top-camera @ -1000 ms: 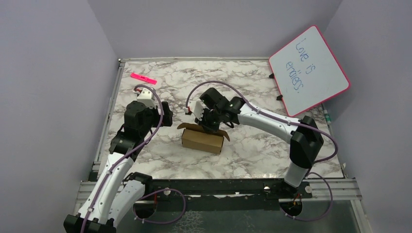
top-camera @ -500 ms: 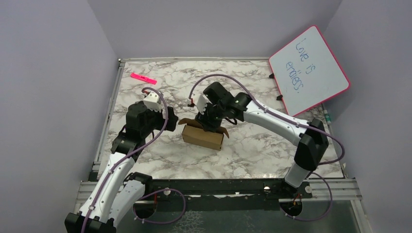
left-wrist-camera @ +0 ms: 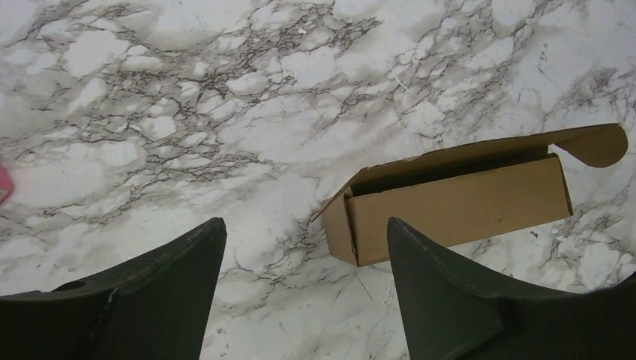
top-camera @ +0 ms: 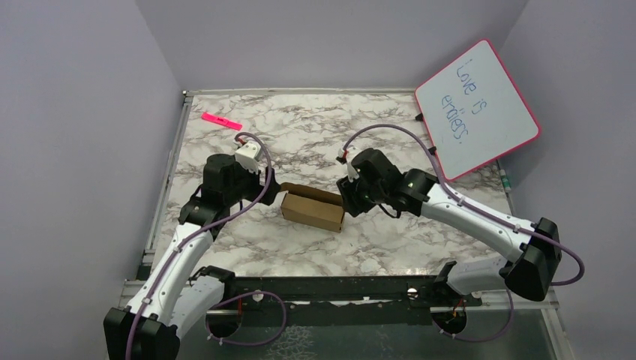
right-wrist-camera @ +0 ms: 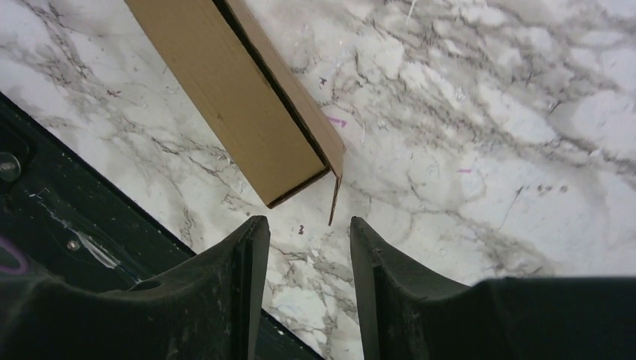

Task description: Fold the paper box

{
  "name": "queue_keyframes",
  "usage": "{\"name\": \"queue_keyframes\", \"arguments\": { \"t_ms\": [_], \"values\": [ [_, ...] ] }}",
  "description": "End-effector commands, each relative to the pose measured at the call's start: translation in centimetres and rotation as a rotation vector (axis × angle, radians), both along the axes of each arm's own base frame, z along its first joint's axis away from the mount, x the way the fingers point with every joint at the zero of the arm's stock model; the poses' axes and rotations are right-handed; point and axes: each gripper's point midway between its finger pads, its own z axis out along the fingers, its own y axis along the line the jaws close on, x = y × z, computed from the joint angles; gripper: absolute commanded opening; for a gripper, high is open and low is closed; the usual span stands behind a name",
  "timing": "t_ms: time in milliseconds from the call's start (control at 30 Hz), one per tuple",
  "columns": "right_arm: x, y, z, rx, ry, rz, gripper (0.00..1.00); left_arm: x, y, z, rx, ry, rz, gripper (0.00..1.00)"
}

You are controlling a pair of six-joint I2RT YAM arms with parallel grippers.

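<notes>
The paper box (top-camera: 311,208) is a small brown cardboard box lying on the marble table, its lid nearly down with a thin dark gap under it. In the left wrist view the box (left-wrist-camera: 457,202) lies ahead and to the right, with a rounded flap (left-wrist-camera: 592,142) raised at its far end. My left gripper (left-wrist-camera: 304,225) is open just off the box's left end (top-camera: 268,187), holding nothing. My right gripper (right-wrist-camera: 307,221) is open at the box's right end (top-camera: 346,199). A thin side flap (right-wrist-camera: 334,191) of the box (right-wrist-camera: 232,97) sticks out just ahead of its fingers.
A pink-framed whiteboard (top-camera: 476,109) leans at the back right corner. A pink strip (top-camera: 222,121) lies at the back left. The black rail (top-camera: 337,289) runs along the table's near edge, and purple walls close in on three sides.
My right gripper has let go of the box's top, opened, and moved up and across to the box's right end. The left gripper has moved in toward the left end. The box's flaps now lie lower.
</notes>
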Motion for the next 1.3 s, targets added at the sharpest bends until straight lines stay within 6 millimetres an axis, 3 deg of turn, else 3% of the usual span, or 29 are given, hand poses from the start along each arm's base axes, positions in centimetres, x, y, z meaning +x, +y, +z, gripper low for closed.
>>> {"name": "queue_keyframes", "arguments": {
  "t_ms": [0,100,433,700,933,1267],
  "values": [
    [0.5,0.9,0.3,0.143,0.006,-0.142,0.47,-0.1,-1.5,0.5,0.022,-0.008,-0.106,0.78],
    [0.7,1.2,0.2,0.182,-0.003,-0.164,0.42,-0.3,-2.0,-0.1,0.041,0.005,-0.140,0.77],
    [2.2,-1.0,-0.6,0.110,-0.086,-0.253,0.40,0.5,-2.3,-0.5,0.096,0.025,-0.156,0.74],
    [2.1,0.0,-1.8,0.103,-0.060,-0.212,0.31,0.7,-3.0,-0.7,0.101,0.052,-0.189,0.70],
    [2.7,-0.5,-1.8,0.086,-0.095,-0.236,0.17,0.7,-3.9,-0.7,0.086,0.071,-0.229,0.63],
    [2.5,-0.5,-2.9,0.056,-0.067,-0.223,0.20,0.9,-4.2,-1.5,0.104,0.095,-0.250,0.59]
  ]
}}
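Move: The box's right end flap stands just in front of the right gripper's fingertips, about 2 cm ahead and some 4 cm below, neither left nor right. The box's middle lies roughly 9 cm to that hand's left, 1 cm ahead and 9 cm down. The left gripper has the left end flap about 4 cm to its right, 1 cm ahead and 6 cm lower, with the box's middle some 12 cm right, 4 cm back and 10 cm below. Bring the right gripper down about 2 cm at first, then forward some 2 cm, turning it slightly clockwise, so the right end flap comes between the fingertips; narrow them around it from half open to nearly shut. Meanwhile carry the left gripper about 3.5 cm right and 2.5 cm down towards the left end flap, turning some 10 degrees clockwise and partly closing, still wide enough to take the flap. ##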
